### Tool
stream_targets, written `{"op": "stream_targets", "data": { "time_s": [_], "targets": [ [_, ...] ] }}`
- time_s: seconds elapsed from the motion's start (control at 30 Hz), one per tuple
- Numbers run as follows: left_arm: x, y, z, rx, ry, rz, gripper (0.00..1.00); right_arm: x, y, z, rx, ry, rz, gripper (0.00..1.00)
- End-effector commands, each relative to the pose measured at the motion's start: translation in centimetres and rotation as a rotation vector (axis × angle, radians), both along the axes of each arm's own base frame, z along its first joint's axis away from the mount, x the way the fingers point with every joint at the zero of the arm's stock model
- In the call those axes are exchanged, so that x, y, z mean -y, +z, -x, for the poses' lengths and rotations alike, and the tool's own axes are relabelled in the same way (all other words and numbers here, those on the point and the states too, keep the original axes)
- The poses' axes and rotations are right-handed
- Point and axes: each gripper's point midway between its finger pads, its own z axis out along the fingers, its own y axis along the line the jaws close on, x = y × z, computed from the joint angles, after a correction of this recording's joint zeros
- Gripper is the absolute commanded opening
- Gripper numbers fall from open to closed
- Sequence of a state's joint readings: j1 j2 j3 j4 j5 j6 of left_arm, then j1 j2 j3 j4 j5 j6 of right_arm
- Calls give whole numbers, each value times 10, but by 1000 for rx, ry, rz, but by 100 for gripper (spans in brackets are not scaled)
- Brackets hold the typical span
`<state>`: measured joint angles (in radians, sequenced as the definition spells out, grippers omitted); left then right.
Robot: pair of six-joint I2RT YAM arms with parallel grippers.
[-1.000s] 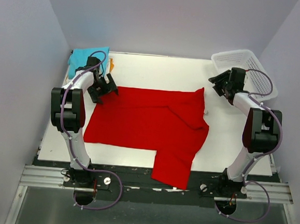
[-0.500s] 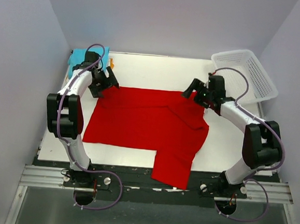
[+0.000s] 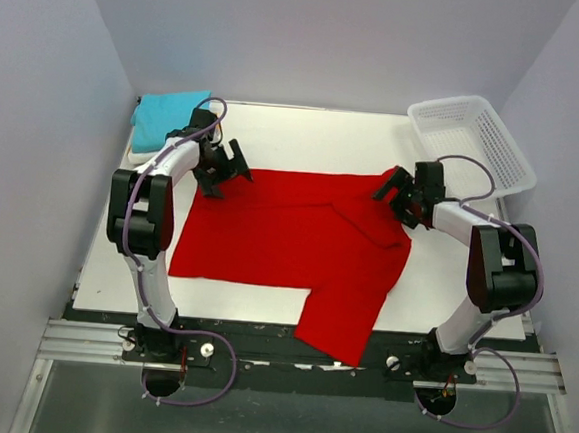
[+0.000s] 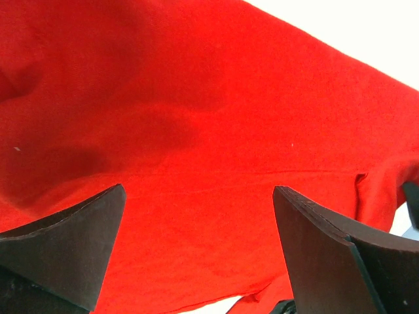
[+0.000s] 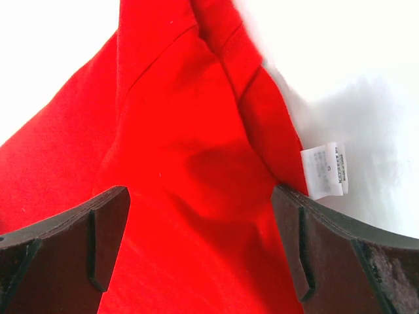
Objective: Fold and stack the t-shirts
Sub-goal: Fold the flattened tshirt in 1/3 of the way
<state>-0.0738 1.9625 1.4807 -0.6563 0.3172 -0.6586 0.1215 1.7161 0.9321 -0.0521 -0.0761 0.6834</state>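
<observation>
A bright red t-shirt (image 3: 287, 241) lies spread on the white table (image 3: 306, 138), with one sleeve hanging over the near edge. My left gripper (image 3: 228, 165) is open over the shirt's far left edge. In the left wrist view red cloth (image 4: 196, 118) fills the gap between the wide-apart fingers (image 4: 65, 242). My right gripper (image 3: 397, 190) is open over the far right corner, where the cloth is folded over. The right wrist view shows red cloth (image 5: 177, 163) and a white label (image 5: 325, 170) beside the right finger (image 5: 340, 255). A folded turquoise t-shirt (image 3: 169, 115) lies at the far left corner.
A white lattice basket (image 3: 471, 141) stands at the far right corner, partly over the table's edge. Grey walls close in the table on the left, right and back. The arm bases are bolted to the rail (image 3: 299, 353) along the near edge.
The right gripper swung from beside the basket to the shirt's far right corner and its jaws opened wider. The left gripper slid right along the far edge. The shirt shifted slightly right.
</observation>
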Motion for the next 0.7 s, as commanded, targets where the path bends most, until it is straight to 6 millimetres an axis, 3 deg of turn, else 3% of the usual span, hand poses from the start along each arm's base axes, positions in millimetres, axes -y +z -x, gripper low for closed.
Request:
{"op": "stream_targets", "data": {
  "time_s": [0.0, 0.13, 0.23, 0.4, 0.53, 0.67],
  "targets": [
    [25, 7, -4, -3, -33, 34, 98, 42, -46, 9, -149, -133, 67, 100],
    [37, 0, -4, -28, -44, 50, 99, 65, -42, -2, -132, -199, 74, 100],
    [35, -4, -7, -35, -38, 25, 98, 66, -31, -17, -86, -148, 104, 100],
    [27, 3, -9, -30, -53, -28, 99, 51, 27, -54, 75, -14, 85, 100],
    [-17, 23, -14, -8, 32, -193, 99, 57, 84, -56, 185, -4, 129, 100],
    [-58, 61, -1, 35, 107, -328, 99, 59, 134, -31, 271, 0, 149, 100]
  ]
}}
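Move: The red t-shirt lies flat just under both open hands. Its far right corner is about 6 cm ahead of the right hand, level sideways, and the white basket some 13 cm ahead and 16 cm to that hand's right. From the left hand, the shirt's far left corner is around 9 cm to the left and 2 cm ahead, with the folded stack roughly 12 cm ahead and 14 cm left. The shirt is dragged under the right hand's wide-open fingertips, which sweep about 5 cm right and 4 cm forward, towards the basket, before lifting off by some 6 cm. The left hand, also open, slides along to the right about 3.5 cm, then comes back left as far, ending slightly forward and tilting its left side up. ##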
